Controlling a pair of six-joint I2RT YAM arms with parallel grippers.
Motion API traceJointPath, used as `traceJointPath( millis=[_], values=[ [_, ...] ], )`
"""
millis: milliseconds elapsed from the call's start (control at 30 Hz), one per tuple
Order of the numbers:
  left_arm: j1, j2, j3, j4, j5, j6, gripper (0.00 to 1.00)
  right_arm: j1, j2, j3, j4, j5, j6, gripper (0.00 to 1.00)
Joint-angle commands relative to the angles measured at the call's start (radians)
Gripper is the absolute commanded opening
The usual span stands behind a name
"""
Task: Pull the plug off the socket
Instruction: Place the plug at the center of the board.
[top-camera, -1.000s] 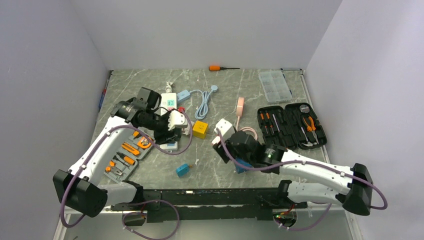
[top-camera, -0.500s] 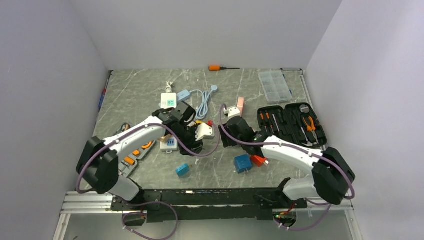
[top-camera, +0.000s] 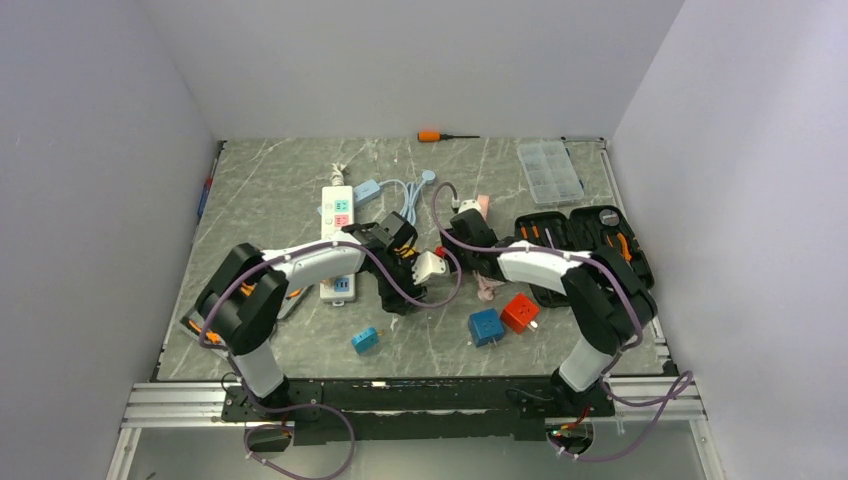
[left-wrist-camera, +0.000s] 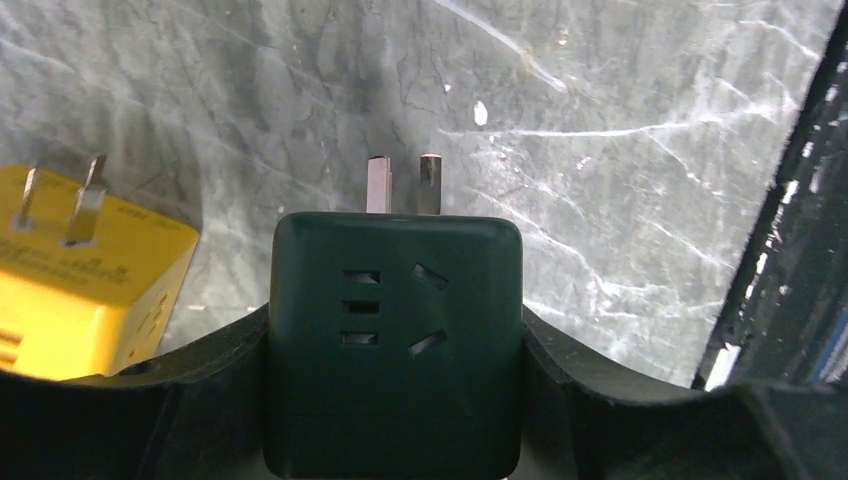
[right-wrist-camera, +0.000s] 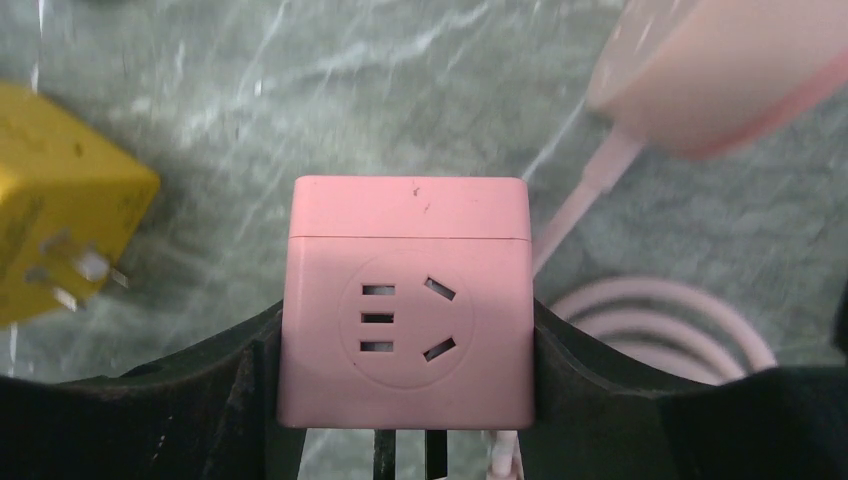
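Note:
The long white power strip (top-camera: 338, 240) lies left of centre, its pastel outlets facing up. My left gripper (top-camera: 408, 272) is to its right, shut on a dark green cube plug (left-wrist-camera: 393, 300). The plug is apart from the strip and its two bare prongs point away over the table. My right gripper (top-camera: 455, 245) is close by at the centre, shut on a pink cube adapter (right-wrist-camera: 408, 290) whose prongs point back toward the camera. A yellow cube plug (left-wrist-camera: 80, 290) lies between the two grippers and also shows in the right wrist view (right-wrist-camera: 55, 230).
A pink strip (right-wrist-camera: 720, 70) and its coiled cord (right-wrist-camera: 680, 330) lie beside the right gripper. A blue cube (top-camera: 486, 326), a red cube (top-camera: 520, 311) and a small blue plug (top-camera: 365, 339) sit near the front. An open black tool case (top-camera: 585, 250) lies right, a light-blue strip (top-camera: 368, 188) and a clear box (top-camera: 549, 170) at the back.
Both arms came down near the table's centre. The left gripper moved right, off the white strip, which is now partly uncovered. The right gripper moved away from the front, uncovering the blue and red cubes.

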Motion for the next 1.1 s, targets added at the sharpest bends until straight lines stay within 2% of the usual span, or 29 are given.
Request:
traceJointPath(
  millis=[0,267,467,600,667,700,767,800,867,933,1067],
  values=[
    [-0.018,0.050,0.033,0.079,-0.006,-0.024,0.00,-0.040,0.086,0.088,0.066,-0.017,0.020,0.00],
    [-0.040,0.135,0.046,0.175,0.010,-0.073,0.00,-0.063,0.206,0.180,0.027,0.009,0.017,0.00],
    [-0.061,0.183,0.045,0.186,0.031,-0.100,0.00,-0.063,0.242,0.229,-0.011,0.004,0.014,0.00],
    [-0.070,0.184,0.024,0.200,0.037,-0.104,0.10,-0.063,0.242,0.228,-0.022,0.002,0.018,0.00],
    [-0.071,0.179,0.017,0.200,0.044,-0.108,0.21,-0.064,0.236,0.217,-0.026,-0.001,0.028,0.00],
    [-0.072,0.175,0.018,0.191,0.050,-0.109,0.33,-0.062,0.233,0.208,-0.024,-0.005,0.031,0.03],
    [-0.077,0.161,0.022,0.170,0.061,-0.107,0.66,-0.060,0.226,0.195,-0.024,-0.017,0.042,0.09],
    [-0.081,0.150,0.025,0.158,0.064,-0.104,0.76,-0.058,0.224,0.189,-0.025,-0.021,0.048,0.13],
    [-0.083,0.117,0.029,0.136,0.073,-0.103,0.98,-0.052,0.220,0.182,-0.030,-0.017,0.054,0.28],
    [-0.082,0.084,0.044,0.105,0.083,-0.105,0.99,-0.039,0.217,0.181,-0.034,-0.008,0.053,0.47],
    [-0.081,0.025,0.120,-0.018,0.087,-0.098,0.99,-0.019,0.210,0.191,-0.059,0.014,0.051,0.68]
  ],
)
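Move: The left hand holds the green plug; its clear spot near the board's middle lies about 5 cm right, 1 cm ahead and 3 cm lower. The yellow plug stands some 7 cm straight ahead, the light-blue plug about 10 cm back and 7 cm left. The right hand's pink plug is bound for open board 7 cm ahead, 1 cm left; the yellow plug lies 10 cm left and 2 cm back, the pink power strip 6 cm ahead and 5 cm right. Left lowers the green plug, takes it 5 cm right and opens; right carries pink plug 7 cm forward. ##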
